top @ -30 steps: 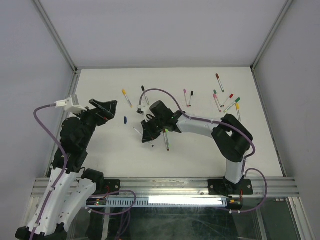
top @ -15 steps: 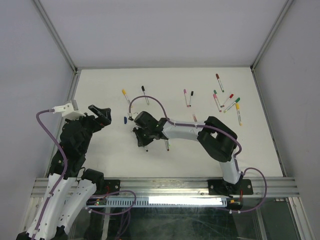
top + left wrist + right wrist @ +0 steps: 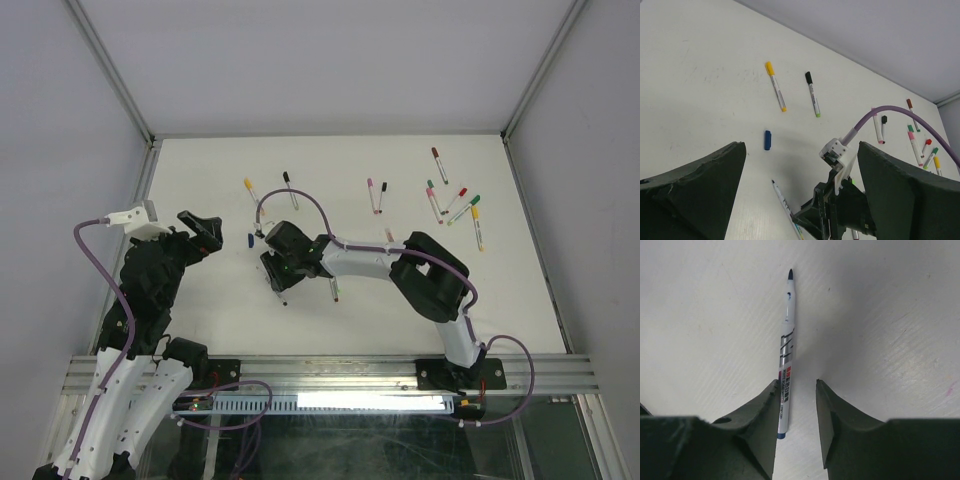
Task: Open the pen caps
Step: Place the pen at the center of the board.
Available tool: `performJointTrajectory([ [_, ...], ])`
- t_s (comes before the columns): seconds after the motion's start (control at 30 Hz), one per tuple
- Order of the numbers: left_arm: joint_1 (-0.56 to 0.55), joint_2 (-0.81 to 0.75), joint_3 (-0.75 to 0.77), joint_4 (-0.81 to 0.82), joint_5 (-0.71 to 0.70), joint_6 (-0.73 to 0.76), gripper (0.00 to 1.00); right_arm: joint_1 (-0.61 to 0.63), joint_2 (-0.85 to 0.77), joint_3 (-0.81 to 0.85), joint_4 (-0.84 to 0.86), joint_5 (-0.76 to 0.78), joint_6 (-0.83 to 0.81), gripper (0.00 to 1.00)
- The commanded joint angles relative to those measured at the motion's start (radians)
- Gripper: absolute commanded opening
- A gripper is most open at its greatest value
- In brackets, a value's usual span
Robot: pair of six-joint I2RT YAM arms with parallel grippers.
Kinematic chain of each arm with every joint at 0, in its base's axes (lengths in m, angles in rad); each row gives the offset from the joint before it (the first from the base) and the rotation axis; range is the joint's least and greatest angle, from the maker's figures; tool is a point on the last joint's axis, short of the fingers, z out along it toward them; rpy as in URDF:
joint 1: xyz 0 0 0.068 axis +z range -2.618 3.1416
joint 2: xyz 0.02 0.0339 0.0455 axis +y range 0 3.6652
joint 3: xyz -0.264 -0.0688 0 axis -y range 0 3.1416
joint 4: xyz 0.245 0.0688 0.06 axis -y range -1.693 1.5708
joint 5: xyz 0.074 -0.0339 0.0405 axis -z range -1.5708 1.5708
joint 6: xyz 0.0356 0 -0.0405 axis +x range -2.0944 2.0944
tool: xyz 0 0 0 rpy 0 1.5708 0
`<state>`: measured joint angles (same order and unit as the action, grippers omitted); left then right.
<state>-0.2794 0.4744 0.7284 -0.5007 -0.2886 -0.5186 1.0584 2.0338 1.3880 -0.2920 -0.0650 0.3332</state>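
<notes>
A loose blue pen cap lies on the white table, left of my right gripper. That gripper is low over the table with its jaws partly open. An uncapped pen with a dark tip lies beneath it, its rear end between the jaws, close beside one finger. My left gripper hangs wide open and empty to the left. Capped pens lie further back: a yellow-capped one and a black-capped one.
A pink-capped pen and a black-capped pen lie mid-back. Several capped pens are scattered at the back right. A green-tipped pen lies by the right forearm. The right arm's purple cable arcs above the table.
The right arm has swung left and down to the table, and its jaws have opened off the uncapped pen. The left arm drew back slightly, then stayed still.
</notes>
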Motion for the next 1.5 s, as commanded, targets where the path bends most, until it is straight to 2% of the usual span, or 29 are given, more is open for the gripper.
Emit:
performJointTrajectory([
  [0.0, 0.009, -0.011, 0.004, 0.025, 0.002, 0.031, 0.97, 0.004, 0.013, 0.027, -0.014, 0.021, -0.019, 0.37],
  [0.4, 0.009, -0.006, 0.002, 0.029, 0.032, 0.043, 0.98, 0.001, -0.077, 0.056, -0.030, -0.085, -0.119, 0.39],
  [0.47, 0.009, -0.005, 0.001, 0.036, 0.058, 0.058, 0.98, -0.006, -0.120, 0.055, -0.031, -0.131, -0.152, 0.41],
  [0.63, 0.010, -0.006, -0.010, 0.061, 0.123, 0.075, 0.99, -0.029, -0.229, 0.032, -0.054, -0.237, -0.292, 0.51],
  [0.8, 0.010, -0.005, -0.033, 0.096, 0.188, 0.037, 0.99, -0.089, -0.359, -0.038, -0.093, -0.461, -0.463, 0.54],
  [0.9, 0.011, -0.004, -0.077, 0.144, 0.238, -0.017, 0.99, -0.155, -0.432, -0.073, -0.134, -0.592, -0.557, 0.54],
  [1.03, 0.011, 0.004, -0.183, 0.260, 0.288, -0.139, 0.99, -0.272, -0.548, -0.162, -0.118, -0.734, -0.596, 0.55],
  [1.13, 0.011, 0.031, -0.266, 0.342, 0.323, -0.197, 0.99, -0.399, -0.662, -0.292, -0.002, -0.865, -0.544, 0.56],
  [1.23, 0.011, 0.081, -0.303, 0.390, 0.320, -0.235, 0.99, -0.541, -0.772, -0.462, 0.273, -0.986, -0.401, 0.62],
  [1.3, 0.010, 0.125, -0.306, 0.393, 0.306, -0.253, 0.99, -0.609, -0.817, -0.533, 0.384, -1.026, -0.335, 0.63],
  [1.47, 0.009, 0.272, -0.300, 0.375, 0.275, -0.304, 0.99, -0.693, -0.822, -0.517, 0.345, -1.048, -0.341, 0.64],
])
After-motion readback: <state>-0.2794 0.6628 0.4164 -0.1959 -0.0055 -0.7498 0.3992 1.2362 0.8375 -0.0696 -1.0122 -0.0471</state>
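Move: The uncapped blue pen lies on the board almost under the right fingers, its middle some 2 cm to their left and 2 cm below. From that hand the blue cap is about 14 cm ahead and 7 cm left; the brown pen is 3 cm ahead and 14 cm right, with the light green pen just beside it, 4 cm ahead and 15 cm right. From the left hand the uncapped pen lies roughly 11 cm right, 2 cm back and 24 cm below. Easing back a centimetre or so off the uncapped pen, the right hand rises and then sweeps right, about 18 cm each way, to above the brown and light green pens; its fingers open wider and swing up from steeply down towards level. Late on, the left hand, still open and empty, sinks some 12 cm and shifts 6 to 7 cm right, tipping its fingers down, closer to the uncapped pen. ##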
